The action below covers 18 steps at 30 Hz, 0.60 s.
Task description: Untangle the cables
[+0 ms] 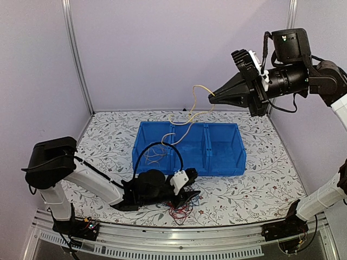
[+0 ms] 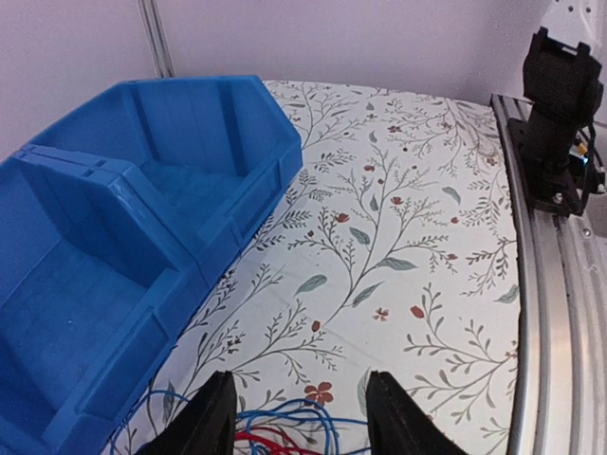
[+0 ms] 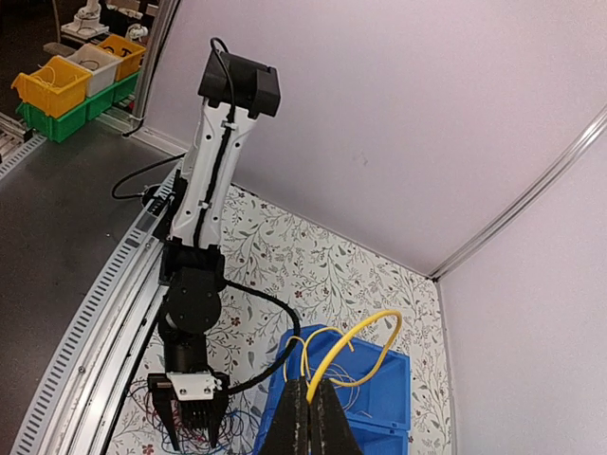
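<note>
A small heap of red and dark blue cables [image 1: 180,210] lies on the flowered table just in front of the blue bin [image 1: 227,162]. My left gripper [image 1: 187,201] is low over that heap. In the left wrist view its fingers [image 2: 213,417] stand apart, with blue and red cables [image 2: 285,438] lying between them. My right gripper [image 1: 211,97] is raised high above the bin and shut on yellow-tan cables [image 1: 192,111], which hang down in loops into the bin. The right wrist view shows the closed tips [image 3: 310,403] pinching the yellow loops [image 3: 375,332].
The bin [image 2: 95,284] has three compartments, and a few thin tan wires [image 1: 154,154] lie in the left one. A metal rail [image 1: 162,238] runs along the near table edge. The right arm's base [image 2: 560,123] stands on it. Yellow and green bins [image 3: 66,85] sit beyond the cell.
</note>
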{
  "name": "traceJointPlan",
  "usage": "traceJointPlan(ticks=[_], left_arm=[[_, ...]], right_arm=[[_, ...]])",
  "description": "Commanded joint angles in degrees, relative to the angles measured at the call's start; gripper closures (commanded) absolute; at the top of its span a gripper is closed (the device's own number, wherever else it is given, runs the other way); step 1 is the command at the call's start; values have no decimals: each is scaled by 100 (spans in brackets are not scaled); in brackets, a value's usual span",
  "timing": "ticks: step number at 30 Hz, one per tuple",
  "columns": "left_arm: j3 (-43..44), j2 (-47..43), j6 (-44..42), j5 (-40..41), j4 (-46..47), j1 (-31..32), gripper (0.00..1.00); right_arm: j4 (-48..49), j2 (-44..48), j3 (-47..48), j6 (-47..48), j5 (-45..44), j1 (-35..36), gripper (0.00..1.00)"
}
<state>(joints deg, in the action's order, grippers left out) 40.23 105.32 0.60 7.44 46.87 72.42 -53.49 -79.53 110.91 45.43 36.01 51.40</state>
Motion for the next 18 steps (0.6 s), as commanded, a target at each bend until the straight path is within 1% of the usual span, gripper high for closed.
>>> traceJointPlan(ticks=[1, 4, 7, 11, 16, 18], left_arm=[[-345, -623, -161, 473, 324, 440, 50], [-608, -1051, -272, 1131, 624, 683, 45], [-762, -1620, -420, 1732, 659, 842, 41], [-856, -2495, -604, 2417, 377, 902, 38], [-993, -3926, -824, 3372, -164, 928, 35], [-1067, -4599, -847, 3539, -411, 943, 34]], right_arm=[[587, -43, -448, -297, -622, -115, 100], [882, -79, -755, -410, -927, -162, 100], [1163, -128, -1130, -441, -1048, -223, 100], [1456, -245, -1491, -471, -1123, -251, 100], [1717, -636, -1536, -568, -1375, -298, 100], [1886, -827, -1477, -682, -1658, -326, 100]])
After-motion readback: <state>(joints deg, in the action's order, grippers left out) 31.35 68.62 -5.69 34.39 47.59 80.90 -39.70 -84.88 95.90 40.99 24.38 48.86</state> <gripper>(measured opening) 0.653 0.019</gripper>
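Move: The yellow cable hangs loose from the right fingers, its middle some 32 cm above the left hand, level fore and aft and 5 cm left. About 3 cm left of that hand, 3 cm back and 4 cm down lies the red-blue tangle. From the right hand, the left bin is about 28 cm ahead, 21 cm left and 42 cm below; the middle bin is as far ahead and down but only 3 cm left. The yellow cable stays pinched in the shut right fingers while that hand swings down about 10 cm and forward 9 cm towards the bins, drifting left, its tips turning some 15 degrees clockwise. The empty left hand leaves the tangle, easing back, then rising about 20 cm and going 10 cm left towards the right hand's height, its fingers opening wider and tilting up. ##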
